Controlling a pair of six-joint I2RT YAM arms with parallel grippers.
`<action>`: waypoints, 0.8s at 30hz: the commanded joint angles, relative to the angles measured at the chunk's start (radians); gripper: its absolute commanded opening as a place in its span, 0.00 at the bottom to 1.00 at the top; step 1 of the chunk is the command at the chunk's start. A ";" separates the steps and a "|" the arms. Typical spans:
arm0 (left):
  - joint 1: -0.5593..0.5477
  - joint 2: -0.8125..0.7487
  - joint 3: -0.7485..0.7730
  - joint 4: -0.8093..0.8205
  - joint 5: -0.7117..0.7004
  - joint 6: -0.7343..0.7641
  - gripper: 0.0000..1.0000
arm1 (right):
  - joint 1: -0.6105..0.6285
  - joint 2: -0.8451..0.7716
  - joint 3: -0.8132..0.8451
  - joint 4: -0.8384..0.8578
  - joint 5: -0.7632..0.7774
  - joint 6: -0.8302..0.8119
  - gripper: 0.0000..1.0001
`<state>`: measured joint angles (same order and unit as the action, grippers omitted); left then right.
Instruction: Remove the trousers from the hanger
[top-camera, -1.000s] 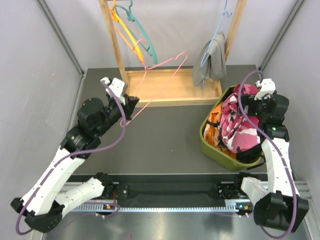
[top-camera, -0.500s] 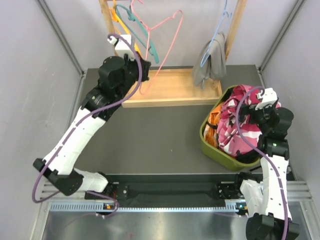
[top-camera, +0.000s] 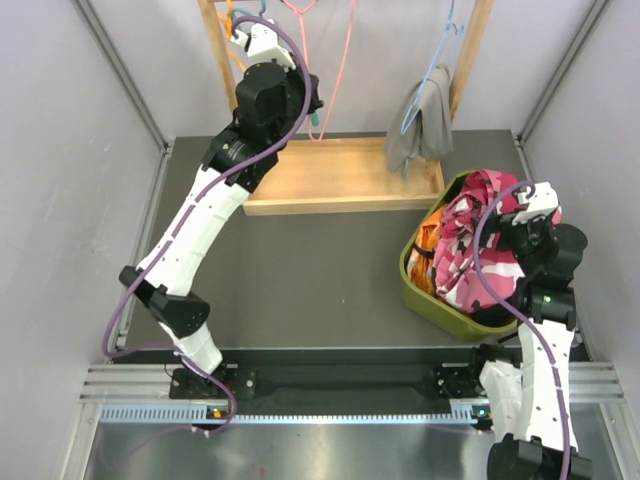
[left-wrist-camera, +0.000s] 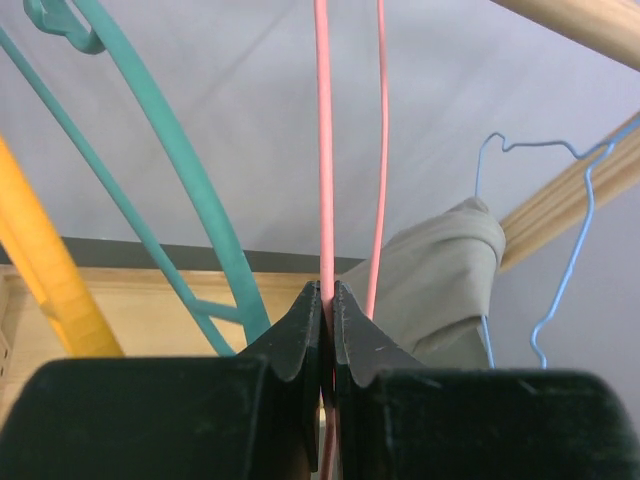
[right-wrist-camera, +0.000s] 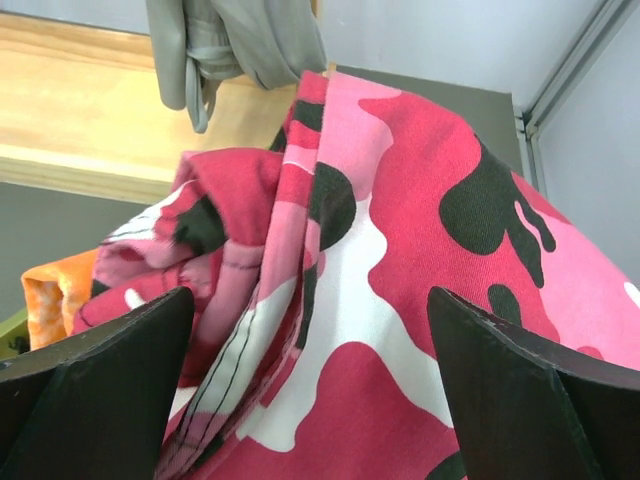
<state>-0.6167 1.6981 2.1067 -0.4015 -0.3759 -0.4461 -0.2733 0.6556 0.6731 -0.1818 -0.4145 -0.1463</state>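
The light grey trousers (top-camera: 420, 125) hang on a blue wire hanger (top-camera: 440, 50) on the wooden rack; they also show in the left wrist view (left-wrist-camera: 440, 280) and the right wrist view (right-wrist-camera: 230, 45). My left gripper (left-wrist-camera: 328, 290) is shut on an empty pink hanger (left-wrist-camera: 322, 150), held high at the rack's top (top-camera: 345, 60). The pink-and-dark patterned trousers (top-camera: 480, 250) lie heaped in a green bin (top-camera: 420, 295), over the orange trousers (top-camera: 425, 262). A dark fold (top-camera: 497, 305) at the bin's near side may be the black trousers. My right gripper (right-wrist-camera: 320, 400) is open and empty just above the patterned cloth (right-wrist-camera: 400, 250).
The wooden rack base (top-camera: 340, 185) stands at the back of the table, with posts left and right. A teal hanger (left-wrist-camera: 180, 170) and an orange hanger (left-wrist-camera: 40, 260) hang left of the pink one. Grey walls close in both sides.
My left arm has swung the pink hanger from low over the table up to the rack's top. My right gripper has drawn back a little over the bin.
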 joint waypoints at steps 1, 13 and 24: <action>0.015 0.055 0.113 -0.005 -0.058 -0.029 0.00 | -0.015 -0.033 -0.009 0.036 -0.026 0.014 1.00; 0.057 0.133 0.118 -0.076 -0.011 -0.088 0.00 | -0.015 -0.091 -0.012 0.039 -0.035 0.028 1.00; 0.057 0.012 0.000 -0.005 0.063 -0.065 0.64 | -0.015 -0.106 0.069 -0.025 -0.191 -0.078 1.00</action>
<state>-0.5598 1.8126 2.1269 -0.4854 -0.3462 -0.5247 -0.2737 0.5610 0.6720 -0.2028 -0.5159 -0.1703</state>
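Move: The left hand still holds the bare pink hanger by its lower part; the rack's top rail, where the hook goes, is about 18 cm above this hand and 5 cm ahead, 2 cm left. The teal hanger hangs some 6 cm left and 3 cm ahead, 5 cm higher; the grey trousers about 20 cm right, 10 cm ahead and 7 cm lower. From the right hand that rail spot is roughly 37 cm left, 20 cm ahead and 40 cm up. Forward about 5 cm with the pink hanger, then down some 6 to 7 cm, the left hand lowers the hook onto the rail, its fingers tipping down about 10 degrees. Near the end it opens well past half and eases back a centimetre, letting go. The right hand, open above the pink trousers in the green bin, drifts about 2 cm each back, up and left. ##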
